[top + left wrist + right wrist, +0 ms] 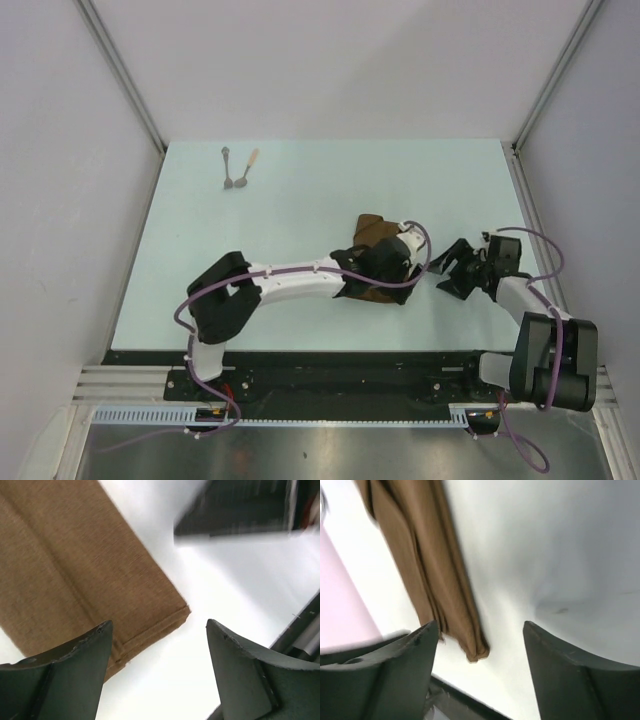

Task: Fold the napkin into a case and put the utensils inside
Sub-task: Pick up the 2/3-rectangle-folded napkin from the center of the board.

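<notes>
The brown napkin (372, 232) lies as a broad folded rectangle in the middle right of the table, partly hidden under my left wrist. Its folded corner (170, 615) lies just beyond my left gripper (159, 623), which is open and over the napkin. My right gripper (442, 272) hovers just right of the napkin, open and holding nothing. In the right wrist view the napkin's layered end (475, 650) lies ahead of the right gripper (479, 623), a little left of centre. The two utensils (238, 170) lie side by side at the far left of the table, away from both grippers.
A dark blurred shape (235, 510) in the left wrist view is the right gripper close by. The table's near edge with its black rail (330, 358) runs just below the napkin. Grey walls and metal posts (120, 75) close in the table's left, back and right.
</notes>
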`<act>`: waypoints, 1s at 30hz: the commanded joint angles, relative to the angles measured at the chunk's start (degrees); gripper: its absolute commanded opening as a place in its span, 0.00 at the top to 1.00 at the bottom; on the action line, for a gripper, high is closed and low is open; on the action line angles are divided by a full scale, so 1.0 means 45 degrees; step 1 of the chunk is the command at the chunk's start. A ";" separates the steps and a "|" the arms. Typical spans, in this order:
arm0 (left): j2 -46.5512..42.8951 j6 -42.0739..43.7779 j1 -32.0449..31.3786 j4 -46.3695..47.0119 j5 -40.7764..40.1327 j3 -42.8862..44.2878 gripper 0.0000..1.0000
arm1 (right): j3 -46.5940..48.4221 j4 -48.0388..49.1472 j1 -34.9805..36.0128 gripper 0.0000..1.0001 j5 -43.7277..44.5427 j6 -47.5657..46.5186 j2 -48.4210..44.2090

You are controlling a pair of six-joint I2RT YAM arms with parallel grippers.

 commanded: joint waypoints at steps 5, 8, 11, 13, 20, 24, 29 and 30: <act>0.2870 0.0853 -0.0862 -0.2777 -0.2507 0.3708 0.26 | 0.0991 -0.2267 -0.1781 0.21 0.1487 -0.0751 -0.0777; 0.3224 0.0756 -0.0979 -0.2935 -0.2605 0.3964 0.29 | 0.1088 -0.2403 -0.1938 0.22 0.1467 -0.0849 -0.0972; 0.3595 0.0678 -0.1057 -0.3324 -0.2781 0.4392 0.34 | 0.1205 -0.2443 -0.1997 0.21 0.1389 -0.1005 -0.1031; 0.3928 0.0580 -0.1058 -0.3735 -0.2665 0.4646 0.39 | 0.1205 -0.2424 -0.2017 0.21 0.1311 -0.1063 -0.0953; 0.4183 0.0306 -0.1175 -0.3833 -0.2312 0.4511 0.46 | 0.1225 -0.1800 -0.1939 0.23 0.0920 -0.1259 -0.0213; 0.3890 0.0365 -0.1155 -0.3736 -0.2215 0.4316 0.68 | 0.1322 -0.0980 -0.1744 0.24 0.0083 -0.1298 0.0510; 0.3053 0.0092 -0.0825 -0.3464 -0.0969 0.3965 0.91 | 0.1479 0.0757 -0.1178 0.24 -0.0991 -0.1143 0.1604; 0.2914 -0.0083 -0.0727 -0.3423 -0.0752 0.3732 0.96 | 0.1498 0.1031 -0.1100 0.23 -0.1130 -0.0987 0.1915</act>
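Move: The folded napkin's near right corner lies roughly 2 cm to the right of the left hand, level with it front to back and about 7 cm below; the napkin's middle is some 8 cm ahead of the left hand and 3 cm to its left, at the same depth. From the right hand, that corner is about 8 cm to the left, 4 cm back and 4 cm lower. The napkin's near right corner is pinched by the left hand, which sinks about 6 cm onto it while edging 2 cm to the right, its fingers tipping some 15 degrees steeper downward. Its fingers narrow on the way and, once down, close nearly shut on the cloth. The right hand, open throughout, backs off about 5 cm to the right and then eases 2 cm back left. ##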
